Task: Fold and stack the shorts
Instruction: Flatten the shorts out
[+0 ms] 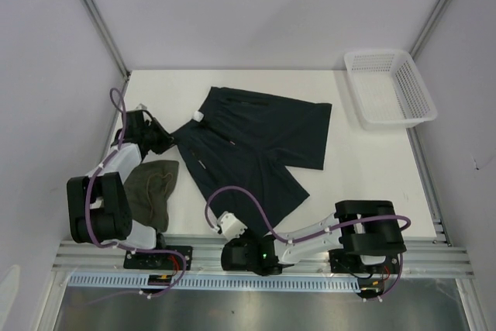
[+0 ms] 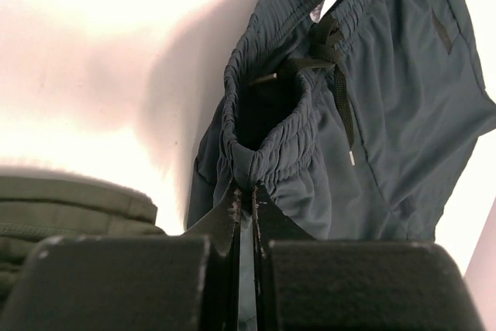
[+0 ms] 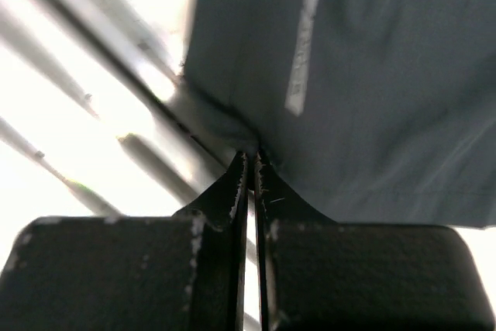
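Observation:
The dark navy-teal shorts [image 1: 260, 141] lie spread flat in the middle of the table, waistband to the left. My left gripper [image 1: 164, 139] is at the waistband's left end. In the left wrist view it [image 2: 246, 189] is shut on the gathered elastic waistband [image 2: 267, 156]. My right gripper [image 1: 252, 238] is low at the near edge, by the hem of the lower leg. In the right wrist view it [image 3: 250, 154] is shut on a corner of the navy cloth [image 3: 372, 91]. The olive-green shorts [image 1: 151, 190] lie bunched and folded at the near left, also seen as the olive-green shorts [image 2: 62, 207] in the left wrist view.
A white mesh basket [image 1: 364, 56] stands at the back right corner. Metal rails [image 1: 310, 257] run along the near edge by the arm bases. Grey walls close in the table on the left, back and right.

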Available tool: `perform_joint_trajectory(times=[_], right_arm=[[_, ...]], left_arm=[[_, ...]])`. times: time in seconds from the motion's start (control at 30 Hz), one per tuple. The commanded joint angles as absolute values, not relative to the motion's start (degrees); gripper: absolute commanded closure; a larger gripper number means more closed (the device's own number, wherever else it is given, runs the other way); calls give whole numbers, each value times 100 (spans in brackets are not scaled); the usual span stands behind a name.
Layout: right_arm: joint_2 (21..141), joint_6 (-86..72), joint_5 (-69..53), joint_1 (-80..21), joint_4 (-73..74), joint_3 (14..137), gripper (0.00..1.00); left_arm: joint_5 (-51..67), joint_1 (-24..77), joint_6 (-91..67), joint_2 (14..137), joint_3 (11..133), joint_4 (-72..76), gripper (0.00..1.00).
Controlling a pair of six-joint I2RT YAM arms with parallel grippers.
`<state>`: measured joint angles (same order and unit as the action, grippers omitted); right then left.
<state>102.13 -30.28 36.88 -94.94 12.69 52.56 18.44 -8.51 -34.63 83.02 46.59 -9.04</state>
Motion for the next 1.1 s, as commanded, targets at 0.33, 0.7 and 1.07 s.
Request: perform_joint_trajectory(times=[0.33,0.7,1.07], right_arm=[[10652,-2663,3577,-10635,2478,6381,100],[10547,-2522,3410,-10714,2286,6267,73],[8151,-2347,1856,-9020,1160,5353,34]], left_arm=[[2505,-1283,-3718,8753,5430,-922,100],[2672,-1371,-3762,8790,5687,-1222,100],[2461,-1441,-3674,8263,5318,-1319,100]])
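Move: Both my hands already grip the dark shorts, the left at the waistband corner, the right at the near leg's hem. The metal front rail is about 5 cm straight back from my right hand and 1 cm lower. From my left hand that hem is some 27 cm back, 18 cm right and 8 cm lower; the white tag is 9 cm ahead, 8 cm right, and the folded olive shorts 16 cm back, 12 cm left, both well below. I whip my right hand back about 8 cm and some 3 cm left, still pinching the hem, drawing it over the table's front edge onto the rail, ease slightly forward, then open my fingers, let go and lift about 5 cm while coming forward. My left hand keeps its pinch on the waistband corner, inching forward and left, then rising about 3 cm. ##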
